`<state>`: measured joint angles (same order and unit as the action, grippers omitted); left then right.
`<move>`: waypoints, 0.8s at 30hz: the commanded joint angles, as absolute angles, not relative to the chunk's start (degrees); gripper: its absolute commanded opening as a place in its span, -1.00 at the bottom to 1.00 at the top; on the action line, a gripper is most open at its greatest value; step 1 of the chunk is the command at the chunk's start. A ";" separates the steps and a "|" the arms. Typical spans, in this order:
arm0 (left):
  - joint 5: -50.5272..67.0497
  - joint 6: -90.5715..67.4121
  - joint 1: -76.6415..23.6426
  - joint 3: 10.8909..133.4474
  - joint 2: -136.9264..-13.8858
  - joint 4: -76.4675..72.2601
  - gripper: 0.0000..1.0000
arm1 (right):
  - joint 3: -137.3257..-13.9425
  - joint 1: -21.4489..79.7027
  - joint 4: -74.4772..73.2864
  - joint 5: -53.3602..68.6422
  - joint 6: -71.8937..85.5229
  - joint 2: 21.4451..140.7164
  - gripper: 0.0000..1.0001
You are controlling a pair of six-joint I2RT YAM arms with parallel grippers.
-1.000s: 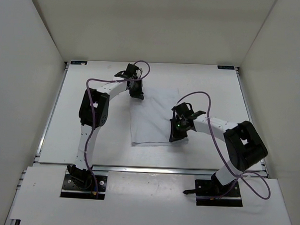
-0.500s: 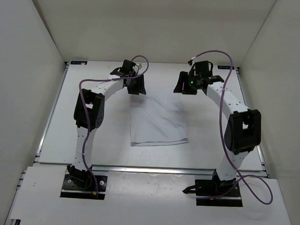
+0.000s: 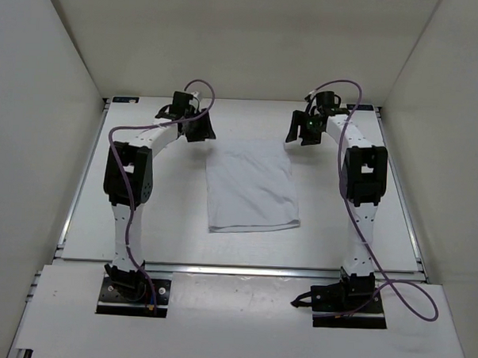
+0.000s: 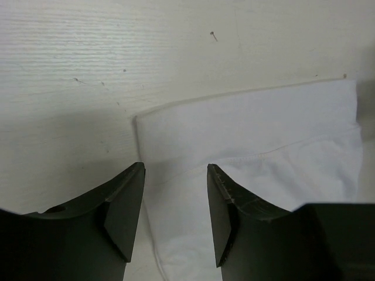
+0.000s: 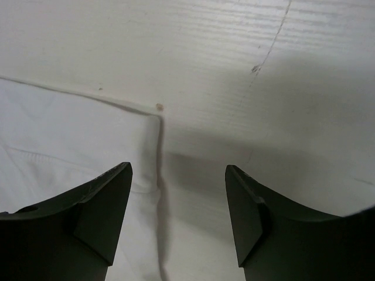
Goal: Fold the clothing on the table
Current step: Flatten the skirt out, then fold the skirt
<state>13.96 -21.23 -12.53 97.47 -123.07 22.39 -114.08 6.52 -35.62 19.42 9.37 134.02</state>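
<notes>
The clothing [image 3: 251, 187] lies flat on the table [image 3: 142, 214] as a white, roughly rectangular folded piece. My left gripper [image 3: 199, 133] hovers at its far left corner. In the left wrist view this gripper [image 4: 176, 196] is open over the clothing [image 4: 263, 134], whose corner lies between the fingers, unheld. My right gripper [image 3: 303, 137] sits just off the far right corner. In the right wrist view it [image 5: 179, 202] is open, with the clothing [image 5: 70, 134] edge under the gap and bare table [image 5: 269, 88] to the right.
Thin metal rails [image 3: 78, 189] run along the table's sides, with blue corner marks [image 3: 125, 99] at the back. White walls close in on three sides. Purple cables [image 3: 338, 86] loop over both arms.
Both grippers went from shut to open. The right arm swung from the clothing's right edge to its far right corner. The left gripper drifted slightly left. The clothing lies about as wide as before.
</notes>
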 commanded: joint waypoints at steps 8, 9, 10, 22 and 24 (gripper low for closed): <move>10.38 -19.08 -15.21 98.70 -125.60 22.94 0.11 | -122.87 9.84 -36.12 21.62 7.29 139.13 0.29; 10.37 -18.90 -15.03 98.70 -125.94 22.94 0.09 | -123.05 10.28 -35.95 21.19 7.56 139.48 0.29; 10.28 -18.81 -14.77 99.48 -125.95 23.20 0.11 | -123.48 10.72 -36.56 20.57 7.04 140.18 0.30; 7.21 -17.58 -15.21 98.60 -126.03 23.02 0.08 | -123.40 12.57 -37.70 14.59 6.24 141.77 0.26; 6.42 -17.49 -15.12 100.27 -127.35 23.73 0.06 | -123.58 12.65 -37.62 14.50 6.68 142.12 0.22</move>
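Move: The skirt lies spread out between the hands. Its far left corner is about 3 cm ahead of the open left hand, some 1 cm to its right and 7 cm below. Its far right corner is about 2 cm ahead of the open right hand, 4 cm to its left and 4 cm below. The skirt's middle is some 11 cm back and 13 cm right of the left hand, and about 12 cm back and 14 cm left of the right hand. The left hand sinks about 5 cm towards the skirt's far left corner, shifting a little right and back on the way and then partly returning, while it rolls slightly so that its left side rises. The right hand edges forward, then swings some 5 cm left and sinks 2 cm to bring its fingers over the far right corner, turning slightly counter-clockwise; both grippers stay open and neither pinches the cloth. ##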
